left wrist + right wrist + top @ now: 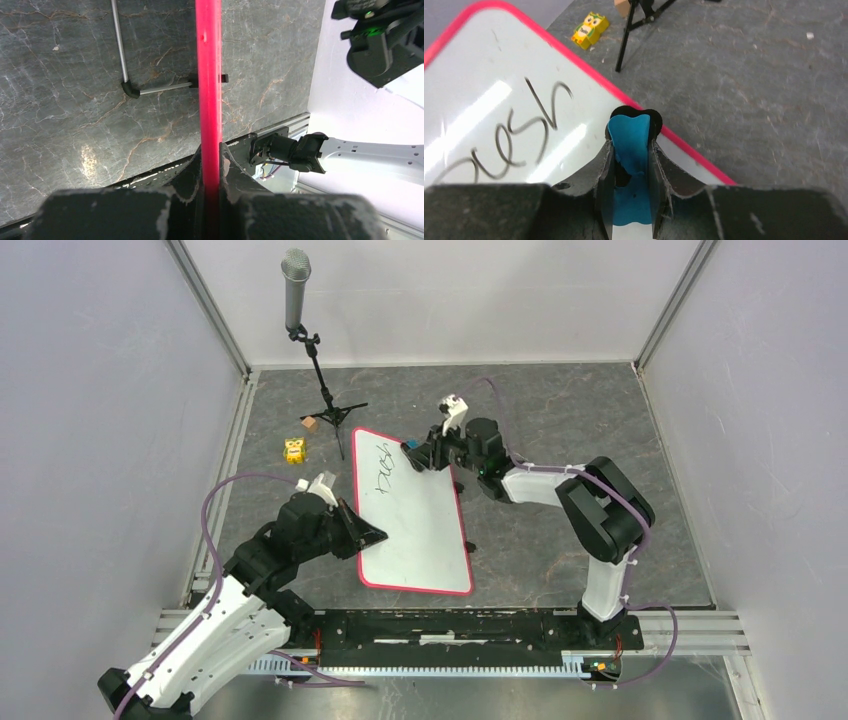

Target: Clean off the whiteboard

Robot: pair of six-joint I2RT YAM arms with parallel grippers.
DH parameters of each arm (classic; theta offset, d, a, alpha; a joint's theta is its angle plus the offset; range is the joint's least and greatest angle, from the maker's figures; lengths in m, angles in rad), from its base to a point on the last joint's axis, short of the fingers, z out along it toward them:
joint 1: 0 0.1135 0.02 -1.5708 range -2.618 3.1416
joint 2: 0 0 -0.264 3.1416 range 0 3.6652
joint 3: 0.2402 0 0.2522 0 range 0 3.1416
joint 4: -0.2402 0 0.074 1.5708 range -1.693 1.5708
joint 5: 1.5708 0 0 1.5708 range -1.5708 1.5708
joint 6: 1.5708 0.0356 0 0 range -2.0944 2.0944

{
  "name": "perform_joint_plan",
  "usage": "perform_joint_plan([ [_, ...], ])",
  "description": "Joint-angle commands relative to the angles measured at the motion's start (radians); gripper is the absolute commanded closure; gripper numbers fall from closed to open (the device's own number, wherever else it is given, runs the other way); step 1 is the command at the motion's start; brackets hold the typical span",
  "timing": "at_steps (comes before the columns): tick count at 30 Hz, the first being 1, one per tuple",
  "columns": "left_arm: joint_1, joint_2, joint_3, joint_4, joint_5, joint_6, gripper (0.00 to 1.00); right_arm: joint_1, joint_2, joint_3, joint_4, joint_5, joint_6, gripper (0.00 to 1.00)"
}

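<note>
The whiteboard (pixel 420 515) stands on metal legs mid-table, white with a pink-red rim, black handwriting on its far end (pixel 385 472). My left gripper (pixel 372 534) is shut on the board's left rim, seen edge-on as a red strip (pixel 209 90) between the fingers. My right gripper (pixel 420 452) is shut on a small blue eraser (pixel 629 145) and holds it over the board's far right corner, just right of the writing (pixel 509 140). The board's white face also fills the left part of the right wrist view (pixel 484 85).
A microphone on a black tripod stand (pixel 320 390) stands behind the board. A yellow owl toy (pixel 294 450) and a small tan block (pixel 309 423) lie far left of the board. Grey walls enclose the table.
</note>
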Motion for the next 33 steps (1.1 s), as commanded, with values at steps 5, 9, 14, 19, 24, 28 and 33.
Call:
perform_joint_plan([
  [5, -0.031, 0.079, -0.036, -0.103, 0.036, 0.14, 0.98, -0.05, -0.074, -0.253, -0.041, 0.005, 0.022, 0.78],
  [9, -0.031, 0.081, -0.028, -0.104, 0.035, 0.127, 0.96, -0.065, -0.099, -0.285, -0.031, 0.025, 0.013, 0.78],
  [14, -0.029, 0.076, 0.015, -0.098, 0.018, 0.127, 0.85, -0.065, -0.111, -0.318, 0.047, 0.008, 0.022, 0.78],
  [19, 0.007, 0.112, 0.055, -0.08, 0.022, 0.143, 0.62, -0.065, -0.107, -0.313, 0.052, 0.008, 0.016, 0.78],
  [24, 0.104, 0.141, 0.119, -0.081, 0.044, 0.206, 0.28, -0.065, -0.132, -0.32, 0.05, 0.012, -0.007, 0.78],
  [28, 0.21, 0.189, 0.182, -0.075, 0.103, 0.266, 0.14, -0.065, -0.134, -0.322, 0.056, 0.012, -0.01, 0.78],
  [33, 0.347, 0.21, 0.237, -0.074, 0.157, 0.319, 0.05, -0.065, -0.134, -0.326, 0.071, 0.005, -0.005, 0.78],
])
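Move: Already holding the eraser against the whiteboard's upper part, the right hand has the board's top right corner about 8 cm to its right, 2 cm ahead and 6 cm lower; the last word still written on the board lies roughly 7 cm left, 5 cm back and 4 cm higher. The left fingers already pinch the board's left rim, with that word some 15 cm ahead, straight on, 4 cm lower, and the yellow owl toy around 24 cm ahead, 19 cm left and 15 cm below. Rightward and down the sloping whiteboard, drawing slightly back, the right hand sweeps the eraser quickly about 9 cm to beside the top right corner, then all but stops there with its grip kept. Only then does the left hand open wide, releasing the left rim, and move some 6 cm forward and left, speeding up. ##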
